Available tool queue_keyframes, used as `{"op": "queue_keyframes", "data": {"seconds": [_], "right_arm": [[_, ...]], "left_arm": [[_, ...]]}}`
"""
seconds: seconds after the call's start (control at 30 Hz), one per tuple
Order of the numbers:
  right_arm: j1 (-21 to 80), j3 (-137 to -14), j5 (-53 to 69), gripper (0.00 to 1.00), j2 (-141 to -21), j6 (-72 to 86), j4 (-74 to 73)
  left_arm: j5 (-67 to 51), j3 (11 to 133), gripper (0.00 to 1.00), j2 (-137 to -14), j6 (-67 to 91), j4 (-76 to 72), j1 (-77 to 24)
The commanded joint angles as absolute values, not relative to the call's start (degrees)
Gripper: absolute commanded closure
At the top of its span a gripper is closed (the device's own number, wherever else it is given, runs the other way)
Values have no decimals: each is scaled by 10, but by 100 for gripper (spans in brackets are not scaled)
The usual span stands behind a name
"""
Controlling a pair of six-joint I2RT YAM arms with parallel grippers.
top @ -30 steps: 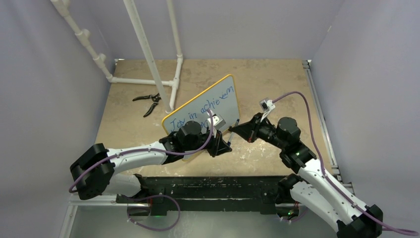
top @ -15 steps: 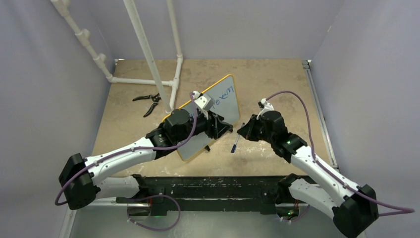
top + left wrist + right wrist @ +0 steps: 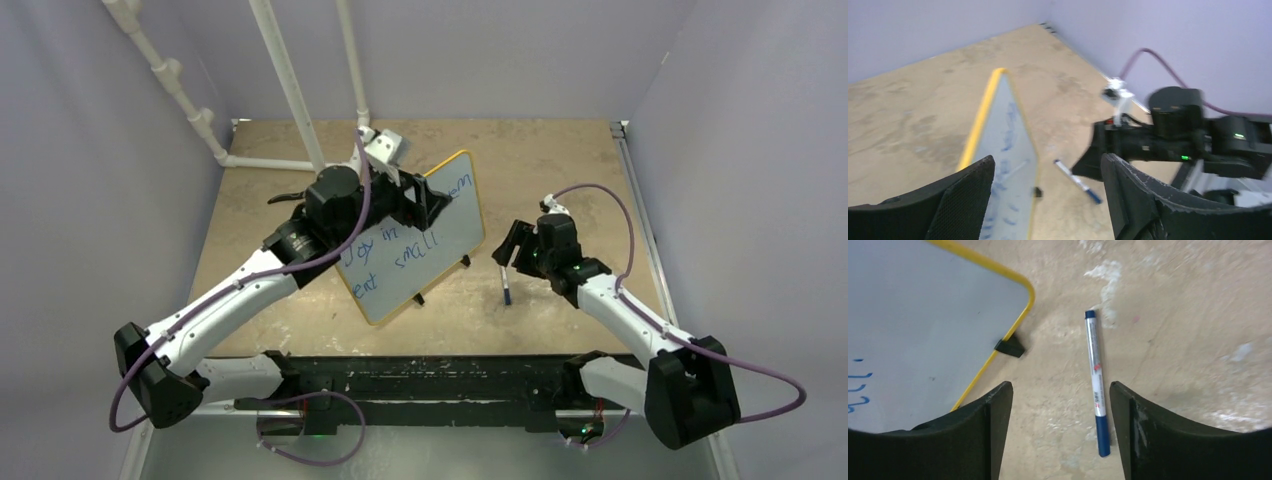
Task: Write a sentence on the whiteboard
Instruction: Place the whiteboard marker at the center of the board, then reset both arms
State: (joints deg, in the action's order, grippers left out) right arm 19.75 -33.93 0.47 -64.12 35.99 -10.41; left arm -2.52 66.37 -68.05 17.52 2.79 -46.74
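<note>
The whiteboard (image 3: 425, 245) with its yellow rim lies slanted on the tan table, and the sentence (image 3: 398, 262) runs across it in blue. My left gripper (image 3: 432, 203) hovers open over the board's far part, holding nothing. In the left wrist view its gripper (image 3: 1048, 165) frames the whiteboard (image 3: 1003, 150) and a blue-capped marker (image 3: 1078, 181). The marker (image 3: 505, 283) lies loose on the table right of the board. My right gripper (image 3: 512, 245) is open just above it. In the right wrist view the marker (image 3: 1095, 380) rests near the right of the two fingers (image 3: 1143, 430), beside the whiteboard (image 3: 923, 315) corner.
Black pliers (image 3: 285, 197) lie at the back left, partly behind my left arm. White PVC pipes (image 3: 300, 100) rise from the back left of the table. Purple walls close in three sides. A black foot (image 3: 1009, 347) sticks out under the board's rim.
Both grippers opened. The right one let the marker go onto the table and came down low over it. The left arm rose and swung toward the board's far end.
</note>
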Motion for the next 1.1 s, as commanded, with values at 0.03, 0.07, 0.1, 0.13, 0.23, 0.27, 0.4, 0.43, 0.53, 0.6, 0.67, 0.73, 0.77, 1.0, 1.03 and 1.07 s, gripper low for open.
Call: {"op": "queue_keyframes", "data": {"seconds": [0.03,0.07,0.1,0.13,0.23,0.27,0.4,0.43,0.53,0.6,0.67,0.73,0.77,1.0,1.03,1.07], "right_arm": [[158,-353,-30,15,-620,330,-78],[151,-359,-33,11,-614,325,-83],[143,-365,-37,6,-608,320,-90],[137,-374,-40,3,-601,313,-98],[121,-406,-62,1,-574,297,-123],[116,-414,-70,1,-563,292,-129],[107,-434,-91,1,-503,262,-127],[107,-435,-94,1,-484,252,-123],[107,-426,-87,1,-421,221,-87],[107,-409,-71,2,-375,211,-55],[107,-387,-70,2,-325,204,-30],[107,-373,-74,2,-291,200,-15],[107,-369,-78,2,-277,199,-10],[107,-366,-86,2,-254,193,-5],[107,-367,-86,2,-255,193,-7],[107,-369,-87,2,-257,192,-8]], "left_arm": [[-9,699,23,-674,179,92,-356],[-10,702,22,-668,182,97,-334],[-9,706,22,-661,183,102,-313],[-7,710,21,-656,183,109,-292],[28,727,20,-644,170,144,-236],[48,727,20,-641,164,156,-223],[145,697,19,-604,151,177,-177],[176,683,18,-591,145,175,-173],[273,620,18,-533,128,153,-172],[312,567,16,-485,115,131,-172],[328,518,10,-437,107,123,-172],[343,476,8,-391,112,130,-172],[350,460,8,-370,121,139,-173],[381,439,3,-320,150,186,-172],[381,437,2,-320,150,182,-172],[381,436,2,-320,150,179,-172]]}}
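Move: The marker lies roughly 8 cm below the right hand, about 2 cm ahead and 1 cm to its right, already free between the parted fingers. From that hand the written-on whiteboard's centre is some 22 cm left and 5 cm ahead, at about hand height. From the left hand the marker lies about 16 cm right, 4 cm ahead and 34 cm below; the board's centre is 6 cm left, 8 cm ahead, 25 cm below. The marker, already let go, is left behind as the right fingers spread fully and that hand draws off to the right, then climbs some 24 cm, its fingers tipping up by about 50 degrees from slanting down to nearly level. The empty left hand swings left away from the marker and board, bowing forward and then back, turns counter-clockwise to point forward, sinks slightly late on and opens a little wider. ##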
